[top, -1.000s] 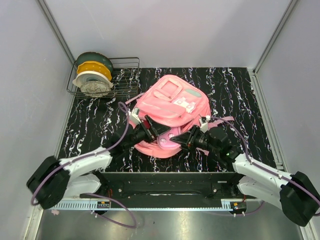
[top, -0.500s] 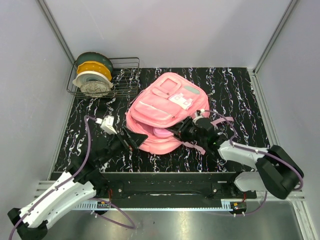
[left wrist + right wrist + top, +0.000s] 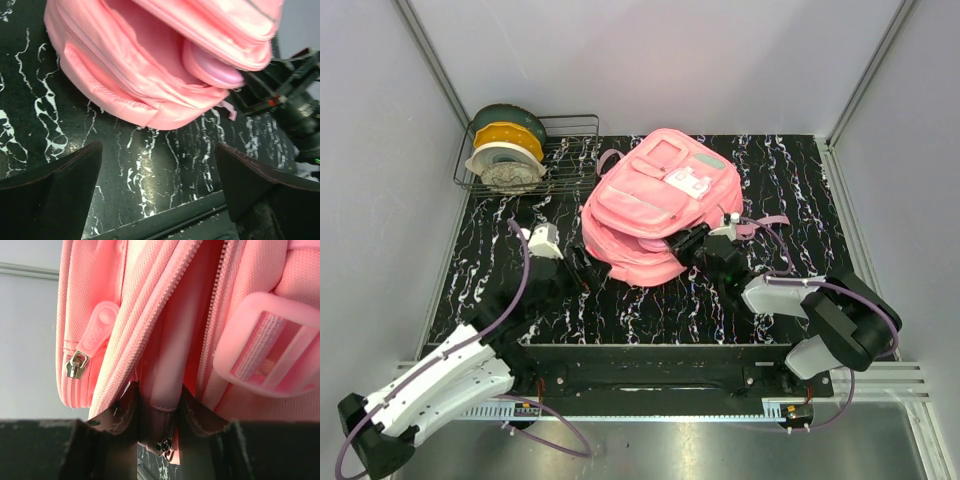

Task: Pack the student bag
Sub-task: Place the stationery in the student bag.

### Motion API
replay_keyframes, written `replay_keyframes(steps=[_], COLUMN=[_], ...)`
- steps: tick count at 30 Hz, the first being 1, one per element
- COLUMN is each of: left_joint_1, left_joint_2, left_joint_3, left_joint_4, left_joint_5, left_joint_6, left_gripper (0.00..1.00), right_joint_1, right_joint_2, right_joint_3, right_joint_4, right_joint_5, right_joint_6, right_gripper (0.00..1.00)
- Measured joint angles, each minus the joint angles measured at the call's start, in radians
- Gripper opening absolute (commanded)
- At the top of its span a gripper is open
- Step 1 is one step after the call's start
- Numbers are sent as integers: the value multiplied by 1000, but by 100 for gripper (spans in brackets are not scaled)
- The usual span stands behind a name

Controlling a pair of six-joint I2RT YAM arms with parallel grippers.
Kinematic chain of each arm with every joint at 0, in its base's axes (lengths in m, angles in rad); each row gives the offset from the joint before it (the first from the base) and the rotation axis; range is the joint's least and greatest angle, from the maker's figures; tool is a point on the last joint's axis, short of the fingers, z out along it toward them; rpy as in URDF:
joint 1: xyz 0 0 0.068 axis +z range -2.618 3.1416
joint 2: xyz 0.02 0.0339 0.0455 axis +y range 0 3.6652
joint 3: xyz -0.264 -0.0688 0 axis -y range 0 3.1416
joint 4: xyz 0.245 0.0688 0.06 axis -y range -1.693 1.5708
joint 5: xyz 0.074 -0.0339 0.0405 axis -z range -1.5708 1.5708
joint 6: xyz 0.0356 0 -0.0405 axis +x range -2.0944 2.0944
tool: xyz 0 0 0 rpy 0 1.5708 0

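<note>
The student bag [image 3: 655,195], a large pink backpack, lies in the middle of the black marbled table with its zipped mouth [image 3: 150,45] gaping toward the arms. A small pink pencil case [image 3: 170,350] sticks partly into that mouth, and its rounded end [image 3: 215,72] shows under the flap. My right gripper [image 3: 159,396] is shut on the case's near end, right at the bag's opening [image 3: 692,240]. My left gripper [image 3: 157,167] is open and holds nothing. It hovers over bare table in front of the bag's lower left side [image 3: 578,272].
A wire rack [image 3: 575,150] at the back left holds green, yellow and white round items [image 3: 505,150]. A pink strap [image 3: 765,225] trails right of the bag. Grey walls close in on the table's sides and back. A black rail [image 3: 650,355] runs along the near edge.
The left gripper has drawn back left, off the bag. The right gripper has pushed forward with the pencil case, and the bag has slid farther from the arms.
</note>
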Motion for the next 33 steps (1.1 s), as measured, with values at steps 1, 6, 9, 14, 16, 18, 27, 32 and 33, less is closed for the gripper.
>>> replay_keyframes(steps=[1,6,9,14,16,18,27,32,33], left_joint_1=[2,73,178,317,338,341,344,344,343], left_joint_2=[26,183,279,427,512,594,698,705,703], left_joint_3=[-5,-10,-16,-12,13,47,41,13,9], left_joint_4=[13,88,161,309,346,376,514,565,570], left_joint_5=[-11,-20,17,133,179,224,302,316,316], left_joint_6=[0,1,5,25,45,61,53,28,25], left_gripper=[99,99,99,99,99,90,12,0,0], right_joint_1=[0,1,0,0,0,0,0,0,0], right_joint_2=[0,-43,-92,-126,-126,-125,-110,-106,-105], right_joint_3=[0,-2,-5,-6,-6,-6,-5,-5,-5], right_joint_4=[0,-30,-60,-95,-97,-97,-89,-85,-84], right_joint_5=[4,22,26,28,28,27,17,11,11], right_joint_6=[-3,-32,-55,-78,-81,-81,-80,-80,-80], right_gripper=[12,13,13,13,13,12,12,12,11])
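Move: My open left hand is headed for the left rim of the student bag's mouth, about 12 cm ahead, 1 cm to its right and 9 cm below. The stationery sits in the mouth roughly 18 cm ahead of that hand, 16 cm to its right and 8 cm lower. The bag's near edge is some 3 cm ahead, 13 cm right and 13 cm down. From my right hand, the left rim is about 19 cm left, 1 cm nearer me and 3 cm lower. I reach my left hand about 12 cm forward and 9 cm down to the left rim of the bag's mouth, bowing slightly left on the way and tipping the fingers down some 10 degrees. Once there, I close them from wide open and pinch the rim fabric. My right hand keeps its grip on the stationery in the mouth and rises a couple of centimetres. ##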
